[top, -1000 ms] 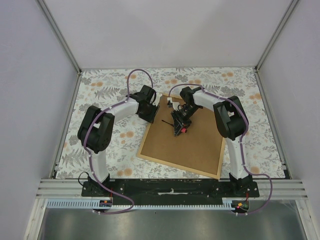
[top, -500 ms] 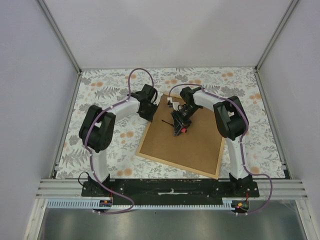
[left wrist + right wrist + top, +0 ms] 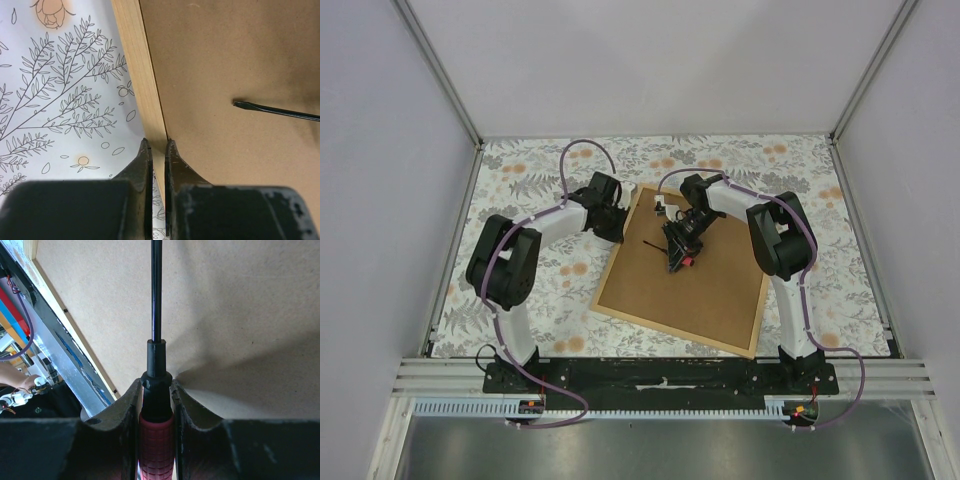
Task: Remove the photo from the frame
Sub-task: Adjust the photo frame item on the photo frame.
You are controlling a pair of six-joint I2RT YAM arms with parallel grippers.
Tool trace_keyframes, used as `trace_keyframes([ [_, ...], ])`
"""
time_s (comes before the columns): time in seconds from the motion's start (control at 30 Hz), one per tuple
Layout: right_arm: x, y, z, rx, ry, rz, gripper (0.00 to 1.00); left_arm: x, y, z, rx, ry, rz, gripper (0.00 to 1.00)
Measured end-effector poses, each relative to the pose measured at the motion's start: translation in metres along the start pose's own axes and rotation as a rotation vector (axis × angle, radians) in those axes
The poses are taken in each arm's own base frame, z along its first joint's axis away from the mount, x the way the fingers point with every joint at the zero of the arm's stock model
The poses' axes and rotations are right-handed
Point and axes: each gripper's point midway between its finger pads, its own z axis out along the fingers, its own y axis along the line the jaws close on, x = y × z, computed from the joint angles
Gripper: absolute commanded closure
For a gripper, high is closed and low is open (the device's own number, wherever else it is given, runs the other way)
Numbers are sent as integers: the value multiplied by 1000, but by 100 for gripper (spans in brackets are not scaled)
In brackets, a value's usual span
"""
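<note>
The frame (image 3: 690, 290) lies back side up on the table, showing its brown board (image 3: 225, 60) and light-tan wooden edge strip (image 3: 137, 65). The photo is hidden under the board. My left gripper (image 3: 618, 228) (image 3: 156, 142) stands at the frame's upper left edge and is shut on the wooden strip, one finger outside on the cloth side and one on the board side. My right gripper (image 3: 677, 255) (image 3: 155, 382) hovers over the board's upper middle, shut on a red-handled screwdriver (image 3: 156, 435). Its black shaft (image 3: 280, 111) points left, with the tip just above the board.
A floral tablecloth (image 3: 540, 180) covers the table around the frame. Pale walls and aluminium posts (image 3: 438, 70) enclose the back and sides. The aluminium base rail (image 3: 660, 375) with both arm bases runs along the near edge.
My left gripper has closed on the frame's left edge strip. That arm and the frame's upper left part have shifted a little to the left. The right arm has stayed put.
</note>
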Motion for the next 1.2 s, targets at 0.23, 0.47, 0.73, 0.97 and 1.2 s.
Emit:
trace_keyframes([
  [0.23,0,0,0,-2,0,0,100,0,4,-2,69,-21,-68,98],
  [0.47,0,1,0,-3,-1,0,100,5,13,-6,108,-20,-120,36],
  [0.73,0,0,0,-3,-1,-1,100,6,21,-33,50,-15,-92,18],
  [0.97,0,0,0,0,0,0,100,16,16,-65,25,12,46,21],
  [1.2,0,0,0,1,0,0,100,98,-14,-66,107,264,202,21],
])
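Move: The left hand's nearly shut fingertips are already on the photo frame's left rail. The frame's near-left corner, towards which the hand next goes, is about 16 cm back and 7 cm to its left, some 2 cm lower. The screwdriver's middle is about 9 cm to the hand's right and 3 cm back. From the right hand, which grips the screwdriver, that corner is roughly 11 cm back and 17 cm to the left, 2 cm lower. With its fingertips still on the left rail, the left hand first drags the frame 1 to 2 cm to its left, then spreads its fingers wide and lifts off the rail by about 5 cm, still drifting left. It then swings back some 10 cm towards the near-left corner while sinking nearly 4 cm, fingers staying wide and the wrist turning clockwise by roughly 15 degrees as the fingers' pointing tips back, while the right hand stays put and keeps its grip on the screwdriver over the backing board. ##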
